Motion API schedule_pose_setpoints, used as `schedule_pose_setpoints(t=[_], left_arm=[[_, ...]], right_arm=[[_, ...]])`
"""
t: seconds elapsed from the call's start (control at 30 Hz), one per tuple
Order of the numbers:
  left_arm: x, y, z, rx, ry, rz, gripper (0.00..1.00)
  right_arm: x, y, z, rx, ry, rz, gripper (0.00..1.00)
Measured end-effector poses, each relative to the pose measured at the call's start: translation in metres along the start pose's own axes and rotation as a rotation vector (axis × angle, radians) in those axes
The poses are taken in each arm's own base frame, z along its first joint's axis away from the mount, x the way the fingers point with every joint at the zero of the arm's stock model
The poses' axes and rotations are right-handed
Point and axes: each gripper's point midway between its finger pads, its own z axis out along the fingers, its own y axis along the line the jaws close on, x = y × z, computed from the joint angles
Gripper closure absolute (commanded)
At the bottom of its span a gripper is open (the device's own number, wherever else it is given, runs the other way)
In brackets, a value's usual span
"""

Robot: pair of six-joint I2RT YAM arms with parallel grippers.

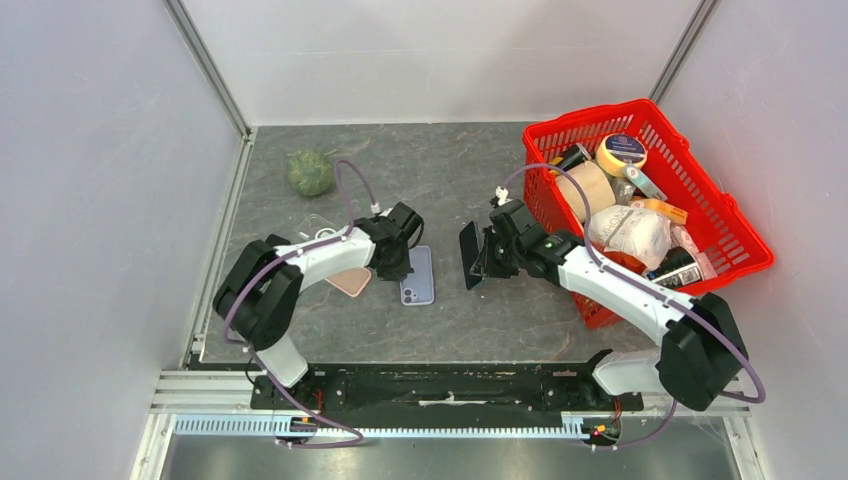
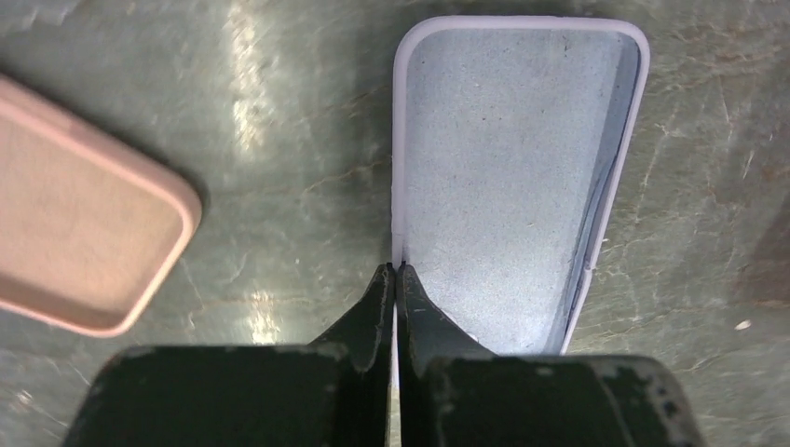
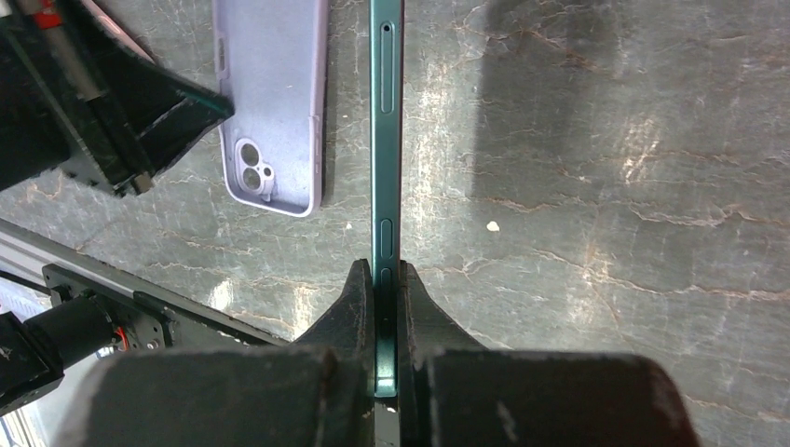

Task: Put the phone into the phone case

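Note:
The lilac phone case [image 1: 418, 278] lies open side up on the grey table's middle. It also shows in the left wrist view [image 2: 508, 158] and in the right wrist view [image 3: 270, 93], where its camera cutout shows. My left gripper [image 1: 396, 262] is shut on the case's left wall [image 2: 395, 268]. The phone [image 1: 470, 256], dark with a green edge [image 3: 385, 140], is held on edge above the table, just right of the case. My right gripper [image 1: 492, 256] is shut on its lower end [image 3: 386, 272].
A pink phone case [image 1: 350, 281] lies left of the lilac one, also in the left wrist view [image 2: 74, 233]. A green round fruit [image 1: 310, 172] sits at the back left. A red basket [image 1: 735, 215] full of items stands at the right.

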Motion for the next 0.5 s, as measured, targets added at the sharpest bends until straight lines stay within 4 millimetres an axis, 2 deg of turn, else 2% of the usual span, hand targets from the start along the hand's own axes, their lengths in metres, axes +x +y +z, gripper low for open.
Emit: schedule_pose_setpoints(t=[0.1, 0.27, 0.4, 0.5], left_arm=[[0.007, 0.002, -0.003, -0.019, -0.014, -0.123, 0.98], [0.016, -0.006, -0.003, -0.019, -0.016, -0.233, 0.96], [0.015, -0.010, -0.001, -0.006, -0.024, -0.263, 0.75], [0.012, -0.013, -0.001, 0.006, -0.034, -0.268, 0.63]], right_arm=[[0.000, 0.005, 0.008, -0.021, 0.008, 0.003, 1.00], [-0.004, 0.019, 0.020, -0.087, 0.011, 0.011, 1.00], [-0.005, 0.031, 0.029, -0.137, 0.015, 0.007, 1.00], [-0.003, 0.041, 0.037, -0.172, 0.020, -0.003, 1.00]])
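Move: Low at the purple phone case, the left fingers are already shut on its left wall; the case's middle lies about 2 cm ahead and 4 cm right of them. The pink case is some 14 cm to that hand's left and about 1 cm ahead; the clear case is roughly 20 cm left and 11 cm ahead. From the right hand, already holding the phone, the purple case's middle is around 15 cm left, 1 cm ahead and 10 cm below. Carrying the phone still pinched by its long edge, the right hand sweeps about 5 cm left towards the purple case, edging forward and tipping its fingertips farther left. Meanwhile the left hand drags the case's wall back and slightly right, turning some 15 degrees counter-clockwise, then opens its fingers partway and lets go, tips staying low either side of the wall. ##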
